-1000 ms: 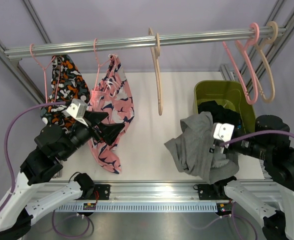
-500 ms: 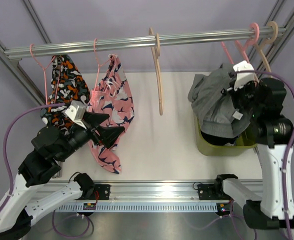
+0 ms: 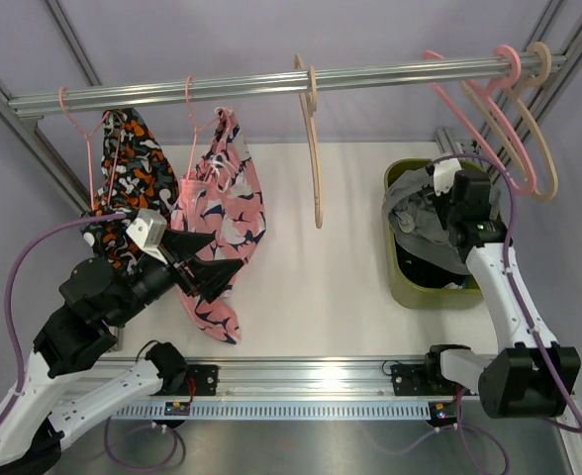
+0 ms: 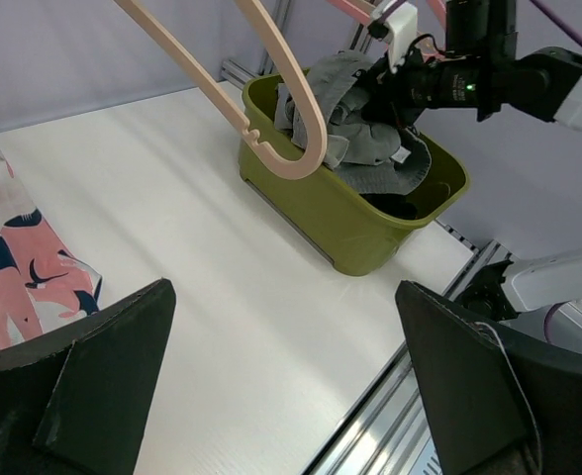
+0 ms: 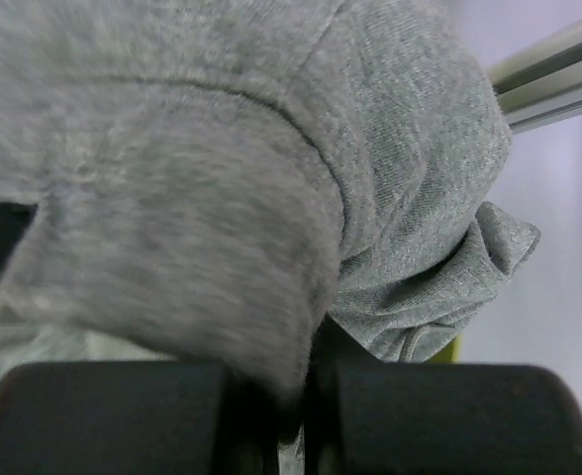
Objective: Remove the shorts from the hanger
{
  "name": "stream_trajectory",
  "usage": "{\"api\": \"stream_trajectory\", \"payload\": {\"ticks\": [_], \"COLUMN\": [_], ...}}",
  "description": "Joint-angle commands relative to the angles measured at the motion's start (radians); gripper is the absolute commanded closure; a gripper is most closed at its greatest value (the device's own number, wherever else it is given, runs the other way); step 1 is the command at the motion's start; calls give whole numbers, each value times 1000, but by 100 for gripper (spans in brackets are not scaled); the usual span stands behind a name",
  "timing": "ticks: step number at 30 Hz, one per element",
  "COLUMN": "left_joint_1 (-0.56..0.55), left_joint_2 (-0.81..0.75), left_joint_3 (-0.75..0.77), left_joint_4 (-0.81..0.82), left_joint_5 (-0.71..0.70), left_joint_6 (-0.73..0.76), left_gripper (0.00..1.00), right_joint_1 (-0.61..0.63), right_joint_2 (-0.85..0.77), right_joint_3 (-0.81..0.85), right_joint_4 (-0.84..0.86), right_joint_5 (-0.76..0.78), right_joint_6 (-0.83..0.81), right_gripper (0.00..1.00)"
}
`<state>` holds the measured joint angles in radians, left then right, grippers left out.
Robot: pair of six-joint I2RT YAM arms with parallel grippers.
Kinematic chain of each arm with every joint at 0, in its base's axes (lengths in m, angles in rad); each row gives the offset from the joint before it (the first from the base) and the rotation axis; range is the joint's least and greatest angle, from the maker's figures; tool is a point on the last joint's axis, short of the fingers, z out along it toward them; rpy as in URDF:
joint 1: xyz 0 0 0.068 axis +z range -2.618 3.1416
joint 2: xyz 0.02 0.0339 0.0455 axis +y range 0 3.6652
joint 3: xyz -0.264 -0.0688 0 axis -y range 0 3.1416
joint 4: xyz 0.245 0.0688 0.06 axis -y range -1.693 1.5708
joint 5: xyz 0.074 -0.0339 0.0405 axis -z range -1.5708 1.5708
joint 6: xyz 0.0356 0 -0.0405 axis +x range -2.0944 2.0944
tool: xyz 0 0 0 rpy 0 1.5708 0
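Observation:
The grey shorts (image 3: pixel 417 213) hang bunched over the green bin (image 3: pixel 402 287), and my right gripper (image 3: pixel 435 198) is shut on them. In the right wrist view grey cloth (image 5: pixel 222 188) fills the frame and is pinched between the nearly touching jaws of the right gripper (image 5: pixel 291 396). Black shorts (image 3: pixel 422 269) lie in the bin beneath. The black-orange-white shorts (image 3: pixel 125 178) hang on a pink hanger (image 3: pixel 81 124) at the far left. My left gripper (image 3: pixel 230 249) stands open and empty beside pink patterned shorts (image 3: pixel 227 208) on a second pink hanger (image 3: pixel 194 119).
An empty beige hanger (image 3: pixel 313 139) hangs mid-rail (image 3: pixel 271 84). Empty pink and beige hangers (image 3: pixel 514 129) hang at the right end, above the bin. In the left wrist view the bin (image 4: pixel 340 228) sits on the white table (image 4: pixel 172 228) beyond the left gripper (image 4: pixel 284 292).
My right arm has carried the grey shorts from the table's front down and over to the green bin. The right-end pink hanger has swung. My left arm has barely shifted.

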<state>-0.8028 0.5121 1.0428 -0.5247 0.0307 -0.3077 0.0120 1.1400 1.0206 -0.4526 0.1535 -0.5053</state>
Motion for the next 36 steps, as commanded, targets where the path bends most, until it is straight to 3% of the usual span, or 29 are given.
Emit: {"api": "stream_trajectory", "payload": {"ticks": [1, 6, 9, 13, 17, 20, 24, 31, 36], "left_joint_1": [2, 2, 2, 2, 2, 2, 2, 2, 2], "left_joint_2": [-1, 3, -1, -1, 8, 16, 32, 75, 85], "left_joint_3": [-15, -18, -27, -43, -55, -58, -59, -44, -35], "left_joint_4": [42, 43, 43, 57, 69, 77, 94, 106, 85], "left_joint_5": [31, 37, 37, 46, 51, 46, 43, 41, -2], "left_joint_6": [-8, -8, -10, -24, -37, -38, -30, -18, -16], "left_gripper": [1, 1, 1, 1, 1, 1, 1, 1, 1], "right_joint_1": [-3, -3, -4, -4, -4, -4, -4, -4, -4], "right_joint_2": [96, 299, 378, 406, 310, 215, 112, -34, -215], "right_joint_3": [-45, -34, -14, 1, 62, 165, 320, 515, 455], "right_joint_4": [124, 43, -38, -110, -172, -262, -409, -558, -344], "right_joint_5": [78, 29, -76, -149, -189, -216, -305, -532, -517], "right_joint_6": [-35, -33, -44, -55, -52, -44, -32, 27, 215], "right_gripper": [100, 100, 100, 86, 49, 34, 1, 0, 0]}}
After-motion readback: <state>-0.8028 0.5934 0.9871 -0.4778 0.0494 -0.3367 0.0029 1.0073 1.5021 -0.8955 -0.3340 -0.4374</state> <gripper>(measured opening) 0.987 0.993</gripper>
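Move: The right hand, shut on the grey shorts over the green bin, has the bin's middle about 7 cm back, 3 cm to its right and 10 cm below; the black shorts inside lie some 12 cm back, straight in line, 14 cm down. The nearest pink hanger hangs roughly 7 cm ahead, 3 cm right and 20 cm up. From the left hand the bin is about 15 cm ahead, 50 cm right and 28 cm below. Right hand lowers grey shorts 12 cm into the bin, opens, climbs 28 cm back-left; left hand sinks slightly. ##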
